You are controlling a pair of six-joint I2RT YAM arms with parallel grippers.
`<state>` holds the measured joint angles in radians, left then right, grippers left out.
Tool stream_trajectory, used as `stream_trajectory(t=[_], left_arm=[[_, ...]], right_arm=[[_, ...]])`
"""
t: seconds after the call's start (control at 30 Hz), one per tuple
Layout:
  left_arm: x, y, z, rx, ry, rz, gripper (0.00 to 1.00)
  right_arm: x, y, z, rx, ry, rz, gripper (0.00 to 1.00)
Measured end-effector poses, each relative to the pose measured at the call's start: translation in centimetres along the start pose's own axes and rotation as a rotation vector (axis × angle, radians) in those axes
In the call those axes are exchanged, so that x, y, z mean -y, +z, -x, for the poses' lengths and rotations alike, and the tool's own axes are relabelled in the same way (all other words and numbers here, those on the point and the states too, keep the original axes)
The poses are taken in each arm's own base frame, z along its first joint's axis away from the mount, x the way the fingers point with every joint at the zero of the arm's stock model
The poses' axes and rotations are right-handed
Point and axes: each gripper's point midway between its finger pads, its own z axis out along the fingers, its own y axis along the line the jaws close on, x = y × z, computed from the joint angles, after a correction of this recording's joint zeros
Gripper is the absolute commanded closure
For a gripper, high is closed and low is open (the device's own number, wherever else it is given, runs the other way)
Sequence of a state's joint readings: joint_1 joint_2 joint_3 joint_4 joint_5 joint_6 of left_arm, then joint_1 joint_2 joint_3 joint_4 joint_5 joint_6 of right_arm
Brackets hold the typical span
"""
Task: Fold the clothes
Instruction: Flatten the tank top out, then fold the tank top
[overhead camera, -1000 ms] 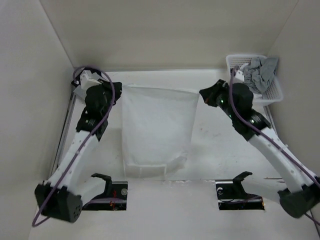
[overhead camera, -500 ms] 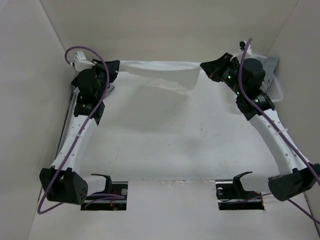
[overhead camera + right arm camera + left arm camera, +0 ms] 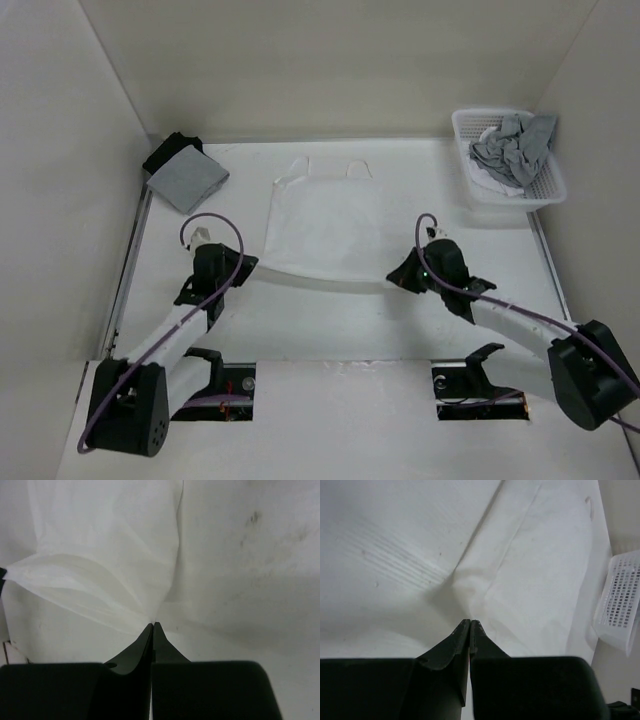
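Note:
The clothes, a thin white shirt (image 3: pixel 325 222), lie spread on the table with the narrow straps (image 3: pixel 356 166) at the far side. Its near edge is stretched taut between the two grippers and raised a little off the table. My left gripper (image 3: pixel 245 266) is shut on the near left corner. In the left wrist view the shirt (image 3: pixel 530 575) puckers into the closed tips of the left gripper (image 3: pixel 470 622). My right gripper (image 3: pixel 394 279) is shut on the near right corner. The right wrist view has the shirt (image 3: pixel 100 560) drawn in folds to the closed tips of the right gripper (image 3: pixel 153 624).
A white plastic basket (image 3: pixel 549 185) with crumpled grey garments (image 3: pixel 512 144) stands at the far right; its wall (image 3: pixel 620 600) shows in the left wrist view. A folded grey garment (image 3: pixel 186 182) lies on a black cloth (image 3: pixel 168 151) at the far left. Walls enclose three sides.
Both arms have come from the far side toward the near edge, carrying the shirt's edge with them. The shirt now lies with its straps far away. The far-left pile is uncovered.

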<state>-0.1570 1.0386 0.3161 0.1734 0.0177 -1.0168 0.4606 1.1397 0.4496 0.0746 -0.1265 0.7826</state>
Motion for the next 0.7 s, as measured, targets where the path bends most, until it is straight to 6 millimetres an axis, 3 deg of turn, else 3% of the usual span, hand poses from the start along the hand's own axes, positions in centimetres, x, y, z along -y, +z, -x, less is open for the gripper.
stream_trajectory(t=[0.1, 0.23, 0.37, 0.5, 0.6, 0.7], left_arm=[[-0.5, -1.7, -0.5, 0.004, 0.013, -0.031, 1.0], [-0.8, -4.3, -0.8, 0.019, 0.016, -0.079, 1.0], [-0.2, -7.1, -1.3, 0.022, 0.014, -0.143, 1.0], [0.0, -8.7, -1.6, 0.012, 0.002, -0.151, 1.0], [0.2, -8.5, -1.0, 0.014, -0.005, -0.106, 0.99], [2.0, -7.6, 0.7, 0.03, -0.015, -0.081, 0.99]], right_arm=[[0.5, -1.0, -3.0, -0.033, -0.006, 0.018, 1.0], [-2.3, -3.3, -4.1, 0.003, -0.015, 0.137, 0.99], [-5.5, -6.8, -6.6, -0.019, -0.017, 0.28, 0.99], [-6.3, -8.7, -8.5, -0.063, -0.015, 0.316, 0.98], [-5.4, -7.8, -7.7, -0.053, -0.018, 0.24, 0.98], [-5.2, -5.8, -4.0, -0.003, -0.013, 0.142, 0.98]])
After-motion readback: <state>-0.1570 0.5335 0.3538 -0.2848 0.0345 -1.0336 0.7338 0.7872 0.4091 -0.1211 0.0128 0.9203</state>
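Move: Both hands still hold the tank top's hem corners just above the table. Its middle lies about 8 cm ahead and 15 right of the left hand, 12 ahead and 14 left of the right hand, some 4 cm lower. From the left hand, the straps are 22 cm ahead, 10 and 22 to the right; the folded grey cloth is 19 ahead, 15 left. The white basket sits about 27 ahead and 26 right of the right hand. Both hands, keeping the hem pinched, pull back 8 to 12 cm while rising about 4, then start forward again. ##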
